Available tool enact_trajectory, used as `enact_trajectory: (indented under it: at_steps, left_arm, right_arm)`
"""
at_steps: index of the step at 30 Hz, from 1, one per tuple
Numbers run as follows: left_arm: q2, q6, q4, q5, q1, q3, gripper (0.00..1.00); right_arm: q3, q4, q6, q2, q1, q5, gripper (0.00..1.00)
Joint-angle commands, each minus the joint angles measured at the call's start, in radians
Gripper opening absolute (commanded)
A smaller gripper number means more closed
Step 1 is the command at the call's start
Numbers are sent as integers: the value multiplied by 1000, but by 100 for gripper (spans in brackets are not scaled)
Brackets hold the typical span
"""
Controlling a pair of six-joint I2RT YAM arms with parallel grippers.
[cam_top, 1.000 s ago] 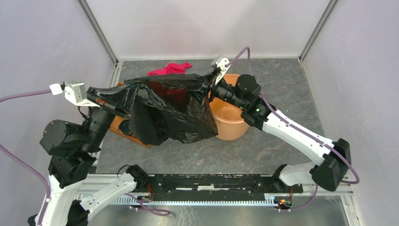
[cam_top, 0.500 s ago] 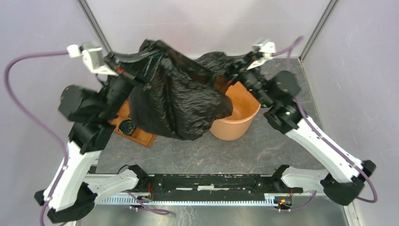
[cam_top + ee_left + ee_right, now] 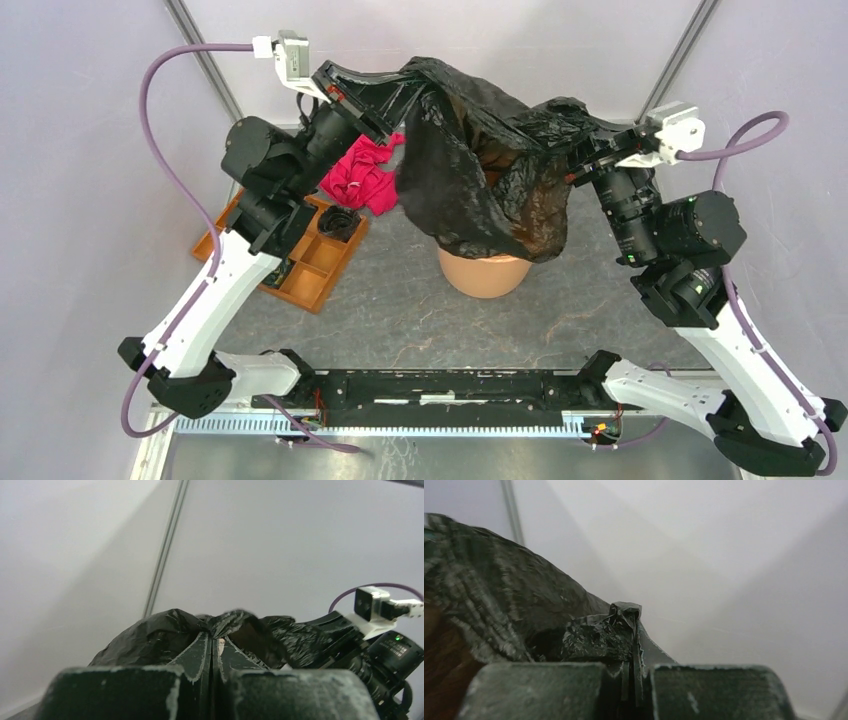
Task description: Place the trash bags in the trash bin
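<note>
A large shiny black trash bag (image 3: 480,170) hangs stretched between my two raised grippers, draping down over the round orange trash bin (image 3: 484,274), whose rim it covers. My left gripper (image 3: 385,100) is shut on the bag's left edge. In the left wrist view, the film (image 3: 165,640) bunches past its closed fingertips (image 3: 202,647). My right gripper (image 3: 578,150) is shut on the bag's right edge. The right wrist view shows creased film (image 3: 596,637) pinched between its fingers (image 3: 638,630).
A pink-red cloth (image 3: 360,175) lies behind the left arm. A flat orange tray (image 3: 305,270) with compartments sits on the floor at the left, a dark round item (image 3: 340,222) in it. Grey walls close in on three sides.
Both arms have lifted the bag high and swung it right, from beside the bin to over it. The right gripper has closed on the bag's edge. The bin has stayed upright.
</note>
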Motion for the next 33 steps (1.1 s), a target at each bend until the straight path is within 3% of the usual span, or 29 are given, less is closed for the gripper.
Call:
enact_trajectory:
  at_steps: [1, 4, 8, 14, 17, 23, 33]
  left_arm:
    - [36, -141, 125, 5, -2, -13, 2]
    - [52, -176, 127, -33, -3, -37, 2]
    - [39, -211, 78, -146, -5, -91, 2]
    - [65, -218, -321, -421, 8, -49, 2]
    - [69, -212, -363, -379, 50, -95, 2]
    - [116, -217, -435, -257, 106, -119, 2]
    - [17, -123, -395, -161, 110, -246, 2]
  right_arm:
    - [-20, -73, -154, 0, -1, 163, 1]
    - [-21, -83, -180, -7, -1, 154, 1]
    - [-32, -75, -160, -18, -1, 31, 1]
    - [-92, -34, -142, -19, -1, -1, 1]
    - [-141, -7, -135, 5, -1, -9, 1]
    - [-124, -135, -22, 79, -1, 94, 2]
    - [-146, -249, -18, 191, -1, 48, 5]
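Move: The orange trash bin stands below the stretched bag: from the left hand roughly 14 cm right, 4 cm ahead and 49 cm down, from the right hand about 8 cm left, 5 cm ahead and 45 cm down. The pink cloth lies some 11 cm left and 20 cm ahead of the left hand; the wooden tray is about 27 cm left and 8 cm ahead of the left hand, both nearly 60 cm below. Both hands keep pinching the bag, tipping down and forward towards the bin: left sinks about 24 cm, right 16. ##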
